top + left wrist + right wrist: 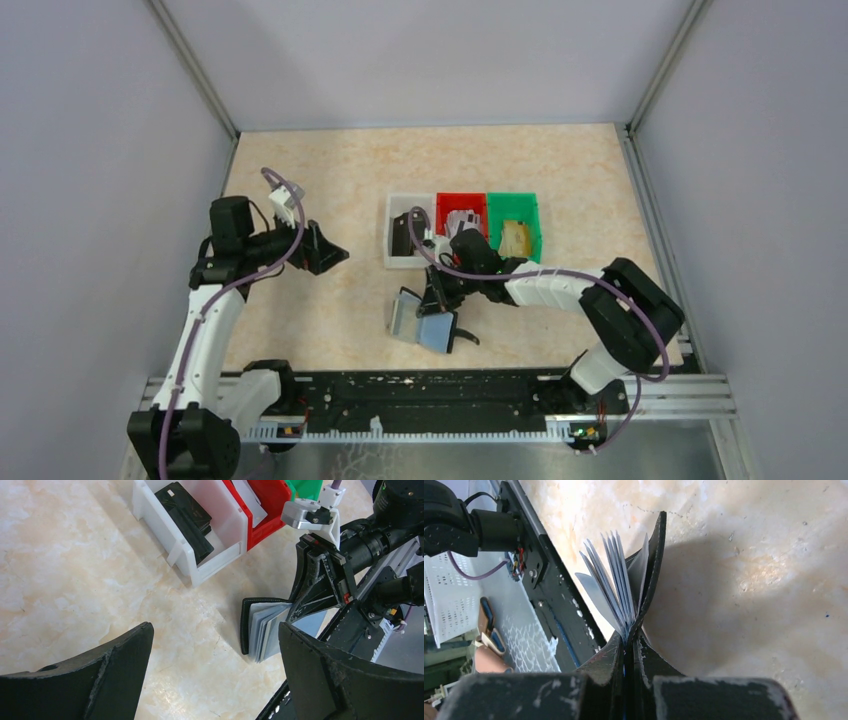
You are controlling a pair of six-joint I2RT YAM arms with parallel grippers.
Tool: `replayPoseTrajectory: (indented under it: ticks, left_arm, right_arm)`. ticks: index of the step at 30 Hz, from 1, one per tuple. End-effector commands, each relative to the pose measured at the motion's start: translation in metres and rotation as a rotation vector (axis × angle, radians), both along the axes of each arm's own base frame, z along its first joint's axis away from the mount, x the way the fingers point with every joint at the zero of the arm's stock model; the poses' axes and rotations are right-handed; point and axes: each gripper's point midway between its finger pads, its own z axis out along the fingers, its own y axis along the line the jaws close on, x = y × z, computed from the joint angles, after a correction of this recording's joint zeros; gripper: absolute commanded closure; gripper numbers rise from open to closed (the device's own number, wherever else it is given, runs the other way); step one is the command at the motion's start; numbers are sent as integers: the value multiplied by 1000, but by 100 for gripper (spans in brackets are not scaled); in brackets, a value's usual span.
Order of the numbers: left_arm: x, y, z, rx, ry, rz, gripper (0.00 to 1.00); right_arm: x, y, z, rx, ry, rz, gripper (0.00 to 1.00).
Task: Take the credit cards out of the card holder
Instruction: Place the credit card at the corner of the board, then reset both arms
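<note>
The card holder (422, 322) lies open near the table's front edge, its black cover (655, 565) out and its grey-blue slots (611, 580) fanned apart. My right gripper (629, 647) is shut on the holder's spine edge and holds it just above the table (437, 298). From these views I cannot tell whether any credit cards sit in the slots. Grey-white cards (462, 218) lie in the red bin, and a tan card (516, 238) lies in the green bin. My left gripper (338, 256) hovers open and empty to the left, well apart from the holder (260, 630).
Three bins stand in a row behind the holder: white (392, 232), red (450, 200) and green (530, 205). The white bin (165, 535) contains black wallets (187, 517). A black rail (440, 395) runs along the front edge, and grey walls enclose the table.
</note>
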Motion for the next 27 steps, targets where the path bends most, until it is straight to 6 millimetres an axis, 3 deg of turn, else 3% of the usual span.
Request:
replayPoseTrajectory:
  ticks: [1,3,5,8,10,14,16,18,22,27]
  left_arm:
    - [7,3,0,8,-30,5,1]
    - [9,4,-3,13,-31,14,1]
    - [12,6,-5,16,-35,25,1]
    - [17,7,-8,23,-40,37,1]
    - [21,9,-11,29,-43,48,1]
    - [29,12,-20,32,-38,68,1]
    - [34,13,-25,33,-36,79,1]
    - [41,16,-30,41,-45,101,1]
    - [60,29,-52,67,-78,177,1]
    - [83,46,-83,96,-69,276,1]
  right_arm:
    - [25,18,22,58,-121,15,100]
    - [32,13,18,24,-158,-13,85]
    - [38,9,16,-8,-190,-34,78]
    - [43,2,20,-42,-224,-53,55]
    - [45,-2,32,-50,-254,-64,42]
    - [59,-15,75,-46,-364,-142,23]
    - [73,-29,101,-51,-437,-234,5]
    - [91,-53,124,-76,-524,-370,1]
    - [124,-126,152,-139,-643,-690,1]
    - [138,-226,158,-185,-689,-1087,1]
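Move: The right hand is still pinching the card holder, which it has brought down to the table with the leaves fanned. Its middle is about 2 cm behind the fingertips, neither left nor right, and some 3 cm below. Beyond stand three boxes, all some 16 cm ahead and 4 cm lower: white 2 cm left, red 8 cm right, green 19 cm right. From the open left hand, the holder is about 11 cm back, 19 cm right and 17 cm down. The right fingers let go of the card holder, spreading wide while the hand eases forward 2 cm and sinks slightly. The hand then rises fast, about 17 cm in all, sweeping right and forward towards the space above the green box, and the fingers swing clockwise from pointing left to mostly forward. The open left hand lowers some 8 cm and drifts forward about 5 cm. ##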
